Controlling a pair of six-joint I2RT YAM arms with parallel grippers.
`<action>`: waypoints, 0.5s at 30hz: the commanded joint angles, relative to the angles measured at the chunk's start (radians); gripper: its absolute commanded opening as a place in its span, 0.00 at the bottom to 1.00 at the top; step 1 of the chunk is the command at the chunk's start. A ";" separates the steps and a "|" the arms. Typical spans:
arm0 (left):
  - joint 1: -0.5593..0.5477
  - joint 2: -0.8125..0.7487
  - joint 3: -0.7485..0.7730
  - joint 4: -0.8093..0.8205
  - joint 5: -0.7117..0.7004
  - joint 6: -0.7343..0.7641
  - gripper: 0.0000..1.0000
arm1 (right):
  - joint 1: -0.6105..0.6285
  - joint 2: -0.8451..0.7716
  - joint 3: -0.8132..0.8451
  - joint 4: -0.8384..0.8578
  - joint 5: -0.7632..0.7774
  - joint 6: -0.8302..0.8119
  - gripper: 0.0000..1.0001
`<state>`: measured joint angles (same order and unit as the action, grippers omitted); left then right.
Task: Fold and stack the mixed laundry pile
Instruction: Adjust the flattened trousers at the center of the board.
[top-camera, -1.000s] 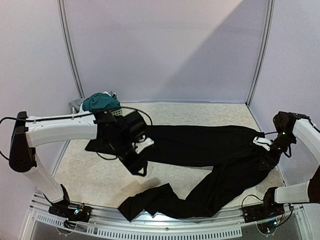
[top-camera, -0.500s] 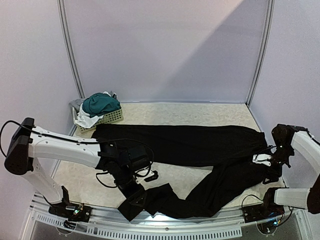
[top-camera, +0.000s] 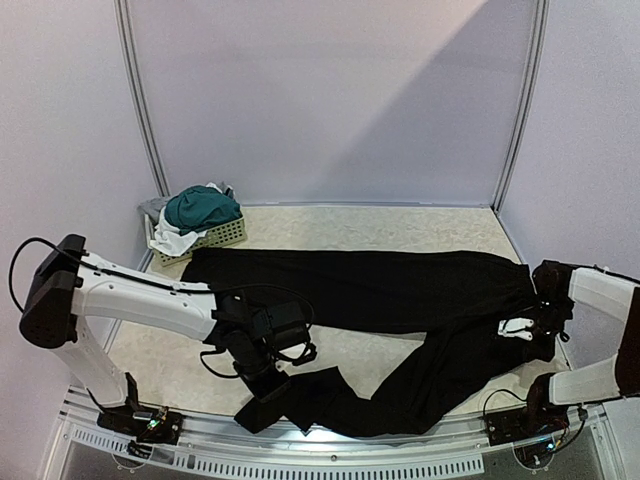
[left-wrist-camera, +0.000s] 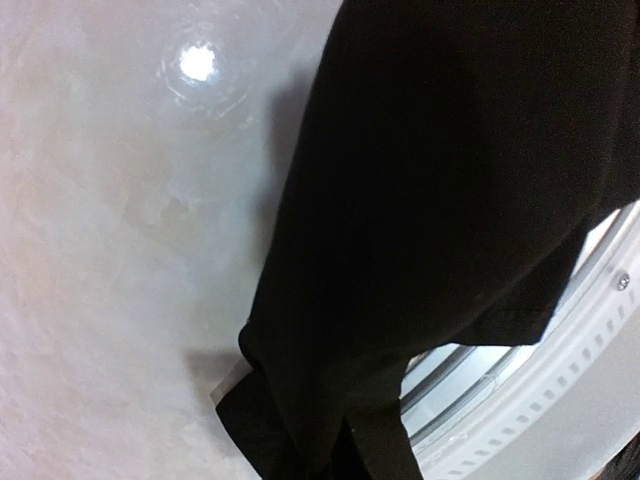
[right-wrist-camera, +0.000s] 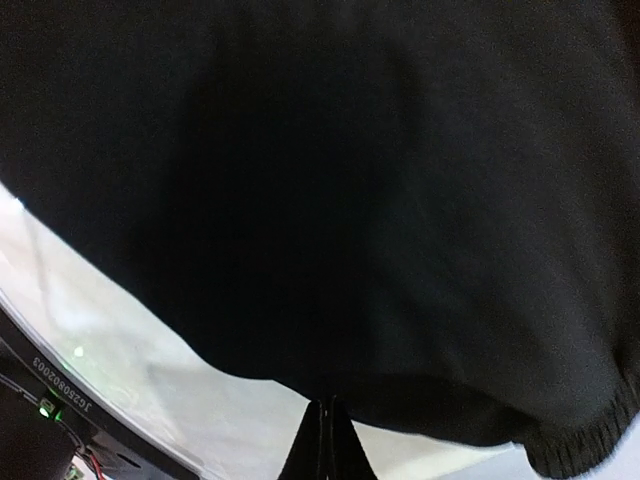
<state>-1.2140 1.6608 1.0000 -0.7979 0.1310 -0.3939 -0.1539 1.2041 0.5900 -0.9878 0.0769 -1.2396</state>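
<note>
The long black trousers (top-camera: 400, 290) lie spread across the table, one leg stretched to the far left and the other bent toward the front edge. My left gripper (top-camera: 268, 385) is low at the hem of the near leg. In the left wrist view it (left-wrist-camera: 345, 455) is shut on that black cloth (left-wrist-camera: 430, 180). My right gripper (top-camera: 533, 335) is at the waistband on the right. In the right wrist view it (right-wrist-camera: 325, 415) is shut, with its tips pinched at the edge of the cloth (right-wrist-camera: 350, 180). Teal shorts (top-camera: 203, 207) and a white cloth (top-camera: 170, 240) are heaped at the back left.
A small pale perforated basket (top-camera: 228, 234) holds the heap at the back left corner. The metal front rail (top-camera: 330, 445) runs under the near trouser leg, seen also in the left wrist view as a slotted rail (left-wrist-camera: 560, 340). Walls close in left, right and behind.
My left arm swung from above the far leg down to the near leg's hem and shut. My right gripper dropped inward onto the waistband and shut.
</note>
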 joint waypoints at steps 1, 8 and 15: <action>0.058 -0.119 -0.004 0.035 0.136 -0.029 0.00 | -0.005 -0.155 -0.024 -0.075 0.045 -0.054 0.00; 0.299 -0.372 -0.076 0.104 0.433 -0.144 0.00 | -0.019 -0.300 0.005 -0.195 0.066 -0.109 0.00; 0.389 -0.518 -0.019 -0.100 0.419 -0.012 0.04 | -0.035 -0.281 0.057 -0.218 0.037 -0.109 0.00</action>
<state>-0.8356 1.1942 0.9474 -0.7486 0.5251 -0.5014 -0.1841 0.9100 0.6037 -1.1694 0.1295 -1.3354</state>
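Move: My left hand already pinches the near trouser leg just in from its hem. The hem lies about 5 cm back and 5 cm left, at much the same height. The far leg stretches across the board straight ahead, its middle roughly 24 cm out, with the crotch some 40 cm to the right and 14 cm ahead. At my right hand's shut fingertips lies the trousers' hip edge, about 1 cm left, with the waistband corner roughly 7 cm ahead. I keep my left fingers shut on the near leg and hoist it some 14 cm up off the board, then also about 5 cm forward towards the far leg, the wrist tilting some 35 degrees so the fingers swing to point to the right. Meanwhile my right hand, fingers still shut, rises about 4 cm and backs off 2 cm, away from the hip edge without any cloth. ##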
